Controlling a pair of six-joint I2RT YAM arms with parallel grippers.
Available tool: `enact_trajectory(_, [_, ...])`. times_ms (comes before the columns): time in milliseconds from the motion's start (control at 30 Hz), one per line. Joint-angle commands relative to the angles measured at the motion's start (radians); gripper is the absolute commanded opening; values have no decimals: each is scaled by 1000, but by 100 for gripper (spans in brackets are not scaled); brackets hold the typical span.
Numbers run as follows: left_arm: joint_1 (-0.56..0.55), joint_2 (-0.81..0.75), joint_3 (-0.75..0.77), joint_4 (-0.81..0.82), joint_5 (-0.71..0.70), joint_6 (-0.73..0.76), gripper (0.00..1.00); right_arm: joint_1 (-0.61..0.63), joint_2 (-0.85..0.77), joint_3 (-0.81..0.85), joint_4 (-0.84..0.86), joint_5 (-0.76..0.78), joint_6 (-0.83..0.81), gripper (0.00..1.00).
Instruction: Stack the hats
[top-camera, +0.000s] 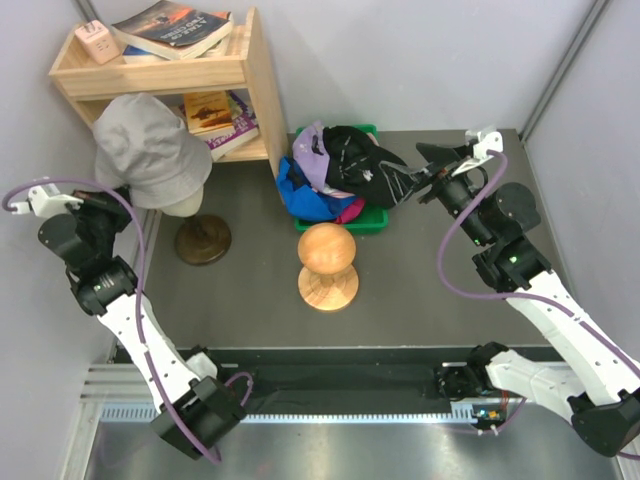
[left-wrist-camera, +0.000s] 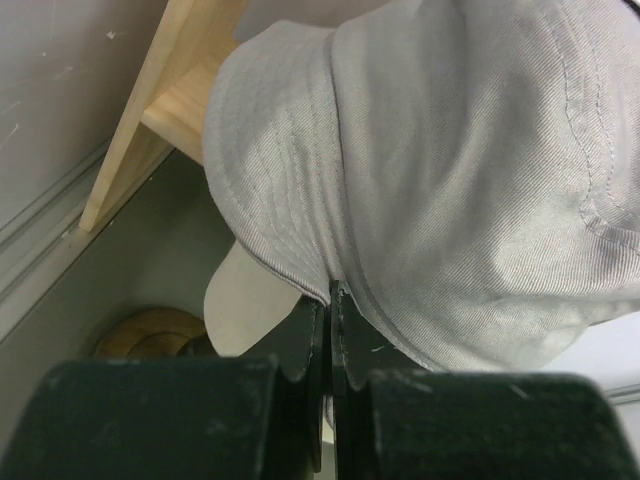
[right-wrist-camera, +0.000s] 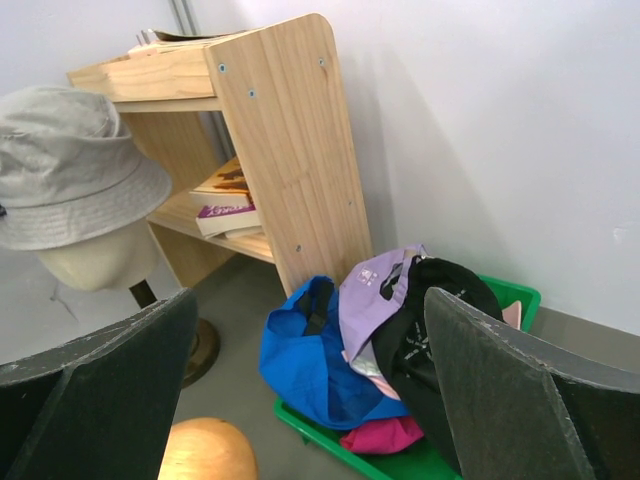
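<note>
The hats lie heaped in a green tray (top-camera: 372, 222): a black cap (top-camera: 360, 160) (right-wrist-camera: 425, 320) on top, with lavender (top-camera: 312, 150) (right-wrist-camera: 375, 290), bright blue (top-camera: 300, 195) (right-wrist-camera: 310, 360) and magenta (top-camera: 350, 212) (right-wrist-camera: 385, 435) caps beneath and beside it. My right gripper (top-camera: 408, 170) (right-wrist-camera: 310, 300) hangs wide open just right of the heap, holding nothing. A grey bucket hat (top-camera: 150, 150) (left-wrist-camera: 450, 170) sits on a cream head form at the left. My left gripper (top-camera: 112, 197) (left-wrist-camera: 331, 300) is shut at this hat's brim edge, its fingertips partly hidden under the brim from above.
A rounded wooden stand (top-camera: 327, 255) (right-wrist-camera: 205, 450) rises at the table's middle, in front of the tray. A wooden bookshelf (top-camera: 255, 90) (right-wrist-camera: 290, 130) with books fills the back left corner. The head form's round brown base (top-camera: 203, 238) stands beside it. Walls close in left, right and behind.
</note>
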Motion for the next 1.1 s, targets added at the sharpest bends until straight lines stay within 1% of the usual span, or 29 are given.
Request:
enact_trajectory(0, [0, 13, -88, -49, -7, 24, 0, 8, -25, -4, 13, 12, -13, 95])
enact_trajectory(333, [-2, -19, -152, -57, -38, 62, 0, 8, -15, -4, 6, 15, -10, 95])
enact_trajectory(367, [0, -22, -137, -70, -47, 88, 3, 8, -15, -2, 4, 14, -10, 95])
enact_trajectory(400, [0, -30, -126, -87, -70, 101, 16, 8, -15, -2, 2, 14, -10, 95])
enact_trajectory(433, [0, -44, -112, -124, -77, 111, 35, 8, -16, -2, -1, 14, -7, 95])
enact_trajectory(467, [0, -51, -88, -138, -84, 131, 70, 8, -18, -4, -4, 14, -4, 95])
enact_trajectory(500, [0, -58, -74, -158, -96, 138, 80, 8, -19, -5, -5, 15, -4, 95])
enact_trajectory(567, [0, -82, -39, -211, -110, 153, 93, 8, -21, -10, -7, 15, -2, 95])
enact_trajectory(633, [0, -94, -19, -247, -114, 165, 95, 8, -22, -14, -10, 20, 1, 95])
enact_trajectory(767, [0, -120, 35, -368, -105, 237, 96, 8, -19, -20, -14, 25, 8, 95])
enact_trajectory(800, [0, -130, 43, -421, -113, 251, 96, 8, -19, -22, -19, 26, 8, 95])
enact_trajectory(933, [-8, -197, 73, -538, -162, 314, 95, 8, -10, -30, -24, 31, 21, 95])
enact_trajectory(1067, [-34, -272, 3, -545, -85, 288, 91, 8, -1, -39, -31, 28, 39, 95])
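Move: The grey hat's brim is already pinched in the left fingers. The hat's middle lies about 9 cm ahead, 6 cm right and 4 cm above that hand, and the mannequin head under it about 9 cm ahead, 7 cm right and roughly level. The round stand base is some 6 cm ahead, 10 cm right and 36 cm below. From the right hand, the mannequin head is about 50 cm left and 12 cm ahead, slightly lower. The grey hat's brim is eased down about 2 cm over the mannequin head, still pinched by the left fingers, before they open wide and let go. The left hand dips some 4 cm more, tipping about 15 degrees nose-down, then backs off from the head by about 6 cm, slightly rightward and rising a little. The open right hand sinks about 3 cm. ##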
